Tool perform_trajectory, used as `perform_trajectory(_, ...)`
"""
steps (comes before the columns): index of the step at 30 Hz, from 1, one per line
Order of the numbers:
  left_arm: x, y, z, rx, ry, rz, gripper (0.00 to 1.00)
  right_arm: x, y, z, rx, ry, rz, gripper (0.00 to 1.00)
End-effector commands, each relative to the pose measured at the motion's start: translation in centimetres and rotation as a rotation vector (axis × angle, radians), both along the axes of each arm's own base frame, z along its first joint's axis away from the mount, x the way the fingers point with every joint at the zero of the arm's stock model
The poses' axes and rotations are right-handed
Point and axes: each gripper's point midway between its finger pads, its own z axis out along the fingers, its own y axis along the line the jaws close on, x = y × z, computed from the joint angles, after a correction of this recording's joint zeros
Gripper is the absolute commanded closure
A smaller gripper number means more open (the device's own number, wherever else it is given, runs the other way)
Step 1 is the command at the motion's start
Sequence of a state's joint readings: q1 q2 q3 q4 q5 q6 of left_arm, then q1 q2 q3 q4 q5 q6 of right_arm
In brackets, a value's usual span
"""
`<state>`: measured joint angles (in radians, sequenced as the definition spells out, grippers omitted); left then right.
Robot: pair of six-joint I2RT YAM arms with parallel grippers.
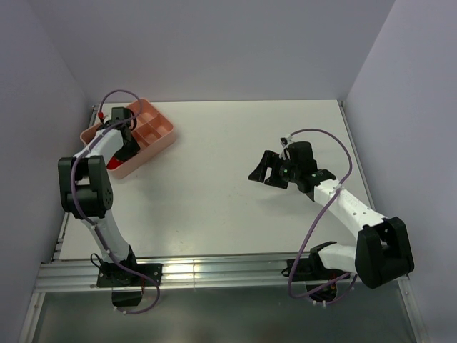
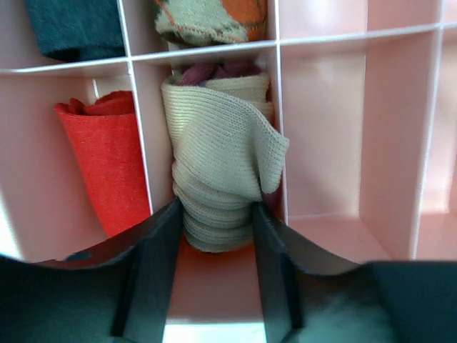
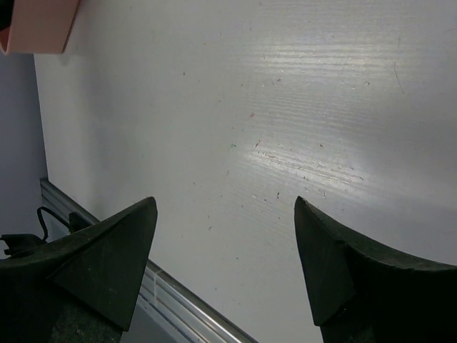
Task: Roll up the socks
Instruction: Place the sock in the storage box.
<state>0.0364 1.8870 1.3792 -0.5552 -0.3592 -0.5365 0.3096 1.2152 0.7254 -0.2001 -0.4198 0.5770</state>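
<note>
A rolled tan sock (image 2: 221, 171) with a dark red part at its top stands in a middle compartment of the pink divided tray (image 2: 321, 128). The argyle sock (image 2: 211, 20) is bundled in the compartment just beyond it. My left gripper (image 2: 214, 214) reaches into the tray (image 1: 161, 128), its jaws partly open. Its two fingers flank the lower end of the tan roll and touch its sides. My right gripper (image 1: 265, 171) hovers over the bare table at the right. It is wide open (image 3: 225, 201) with nothing between its fingers.
A plain red bundle (image 2: 107, 164) fills the compartment left of the tan roll, and a dark bundle (image 2: 75, 28) sits in the far left one. The compartments to the right hold nothing. The tray stands at the table's back left corner, by the wall.
</note>
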Motion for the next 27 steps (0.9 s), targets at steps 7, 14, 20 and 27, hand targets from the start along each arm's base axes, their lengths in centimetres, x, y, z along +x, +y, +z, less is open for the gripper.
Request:
perform_trajectory(7, 1.1, -0.2, 11.4, 0.011, -0.271, -0.012, 0.37, 0.7, -0.3, 2.9, -0.011, -0.104, 0.001, 0.16)
perform_trajectory(14, -2.8, -0.6, 22.6, 0.036, -0.579, -0.052, 0.22, 1.8, -3.8, 10.0, -0.118, -0.286, -0.152, 0.14)
perform_trajectory(20, -11.5, 0.1, 33.5, 0.158, -0.878, -0.072, 0.11, 0.3, -9.9, 19.5, -0.209, -0.499, -0.429, 0.14)
perform_trajectory(27, -22.4, 1.0, 40.7, 0.266, -1.074, -0.015, 0.05, -5.9, -16.7, 28.9, -0.299, -0.744, -0.649, 0.14)
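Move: The beige sock already sits in its compartment of the storage box. Its middle is roughly 1 cm ahead, 1 cm left and 3 cm below the left hand, whose fingertips straddle its near end. From that hand the red sock is about 5 cm left and 2 cm back, the argyle sock 6 cm ahead and 6 cm left, and the dark sock 3 cm ahead and 10 cm left, all some 4 cm lower. From the right hand the beige sock lies around 48 cm left, 15 cm ahead and 10 cm down. The left fingertips come free of the beige sock, spreading from half to nearly fully open as the hand climbs straight out of the box, then sweeps back towards its base: about 40 cm up and 20 cm back, tipping steeply up. Slightly later the empty right hand rises too, some 27 cm, swinging right and away from the box, turning clockwise and tipping up, fingers staying open. ##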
